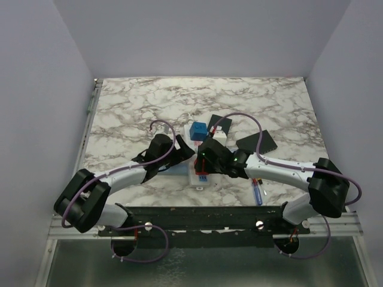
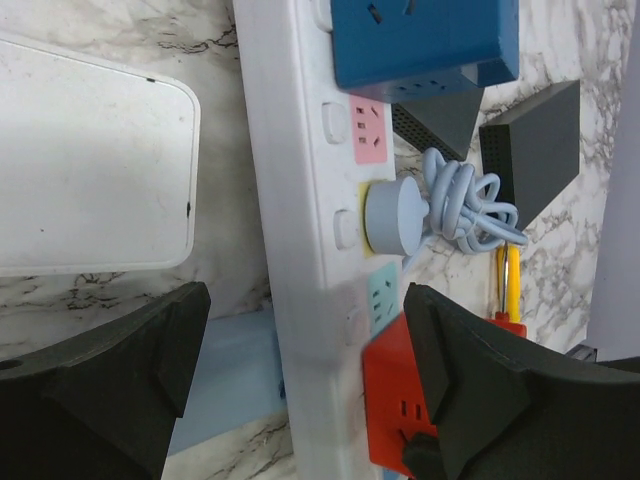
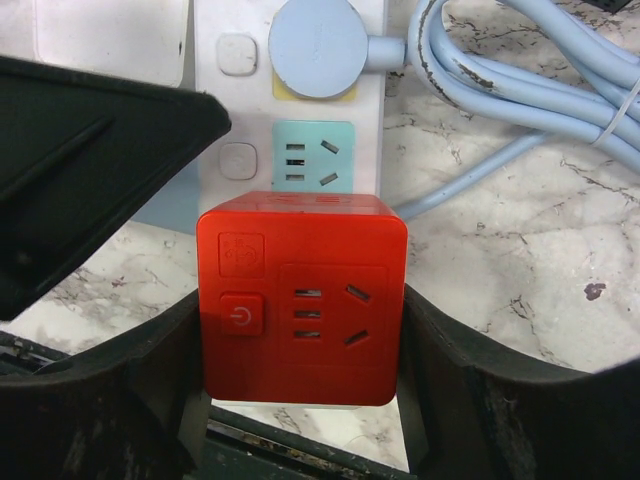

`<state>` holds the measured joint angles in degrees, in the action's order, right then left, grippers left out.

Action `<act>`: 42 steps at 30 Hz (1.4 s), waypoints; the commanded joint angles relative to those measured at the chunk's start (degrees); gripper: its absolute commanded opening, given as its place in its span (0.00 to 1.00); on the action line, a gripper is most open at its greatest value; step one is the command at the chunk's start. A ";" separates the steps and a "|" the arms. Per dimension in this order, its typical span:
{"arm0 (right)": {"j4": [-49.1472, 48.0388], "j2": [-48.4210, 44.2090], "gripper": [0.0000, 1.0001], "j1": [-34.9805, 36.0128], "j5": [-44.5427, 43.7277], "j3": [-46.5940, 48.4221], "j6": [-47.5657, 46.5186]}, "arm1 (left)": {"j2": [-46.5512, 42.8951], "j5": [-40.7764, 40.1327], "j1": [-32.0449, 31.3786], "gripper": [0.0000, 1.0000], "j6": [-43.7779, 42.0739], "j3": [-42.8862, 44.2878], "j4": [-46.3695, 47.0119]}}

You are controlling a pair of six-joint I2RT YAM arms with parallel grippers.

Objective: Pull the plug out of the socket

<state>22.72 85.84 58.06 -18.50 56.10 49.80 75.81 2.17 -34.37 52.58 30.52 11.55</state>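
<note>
The socket (image 2: pixel 295 200) is a long white strip with pastel outlet panels, seen again under both arms (image 1: pixel 196 177) and in the right wrist view (image 3: pixel 240 110). A red cube plug (image 3: pixel 300 295) sits on its near end (image 2: pixel 395 390) (image 1: pixel 202 167). My right gripper (image 3: pixel 300 350) (image 1: pixel 206 158) is shut on the red plug, a finger pressed against each side. My left gripper (image 2: pixel 305 370) (image 1: pixel 179 156) is open and straddles the strip, its right finger beside the red cube and its left finger clear of the strip.
A round grey-blue plug (image 2: pixel 392 217) with a coiled cable (image 3: pixel 500 80) and a blue cube adapter (image 2: pixel 425 40) also sit in the strip. A white flat box (image 2: pixel 90 160) and a light-blue bar (image 2: pixel 225 370) lie left of it. Dark boxes (image 1: pixel 257 142) lie to the right.
</note>
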 commanded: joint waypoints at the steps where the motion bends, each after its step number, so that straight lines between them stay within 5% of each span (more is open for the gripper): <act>1: -4.52 -2.88 0.00 0.39 0.20 -1.87 -0.83 | 3.74 0.68 -0.55 0.87 2.30 1.69 4.79; 5: -4.12 -2.92 0.00 0.38 0.16 -1.99 -0.77 | 6.67 0.84 -0.69 0.86 3.89 1.40 7.34; 12: -3.74 -2.77 0.00 0.39 0.08 -2.04 -0.58 | 8.76 1.97 -1.11 0.64 5.12 1.38 10.33; 24: -4.00 -2.85 0.00 0.38 0.21 -1.66 -0.74 | 11.66 3.11 -1.45 0.60 6.69 0.50 13.47; 42: -5.71 -3.79 0.00 0.38 2.53 -2.28 1.61 | 10.61 4.10 -1.40 0.15 6.72 -1.87 16.13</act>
<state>20.60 84.09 58.02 -17.89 53.58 50.13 86.70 4.95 -35.38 60.18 29.36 25.54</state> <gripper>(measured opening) 0.664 0.473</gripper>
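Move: The middle of the socket strip lies some 5 cm to the left hand's right, about 1 cm farther out and 3 cm below it. From the same hand, the round plug is about 2 cm ahead and 5 cm right, the red plug 5 cm back and 6 cm right, and the blue cube 10 cm ahead and 4 cm right. The right hand already has the red plug between its fingers, with the strip's middle about 6 cm ahead, 1 cm left and 4 cm below. Slanting down and to the right by some 2.5 cm each way, the left hand brings its open fingers over the strip's left edge just behind the round plug, then closes them in two stages from nearly wide open to about half, pinching the strip with one finger on its top by the switches and the other against its left side. The right hand stays in place and keeps its grip on the red plug, without pulling yet. ##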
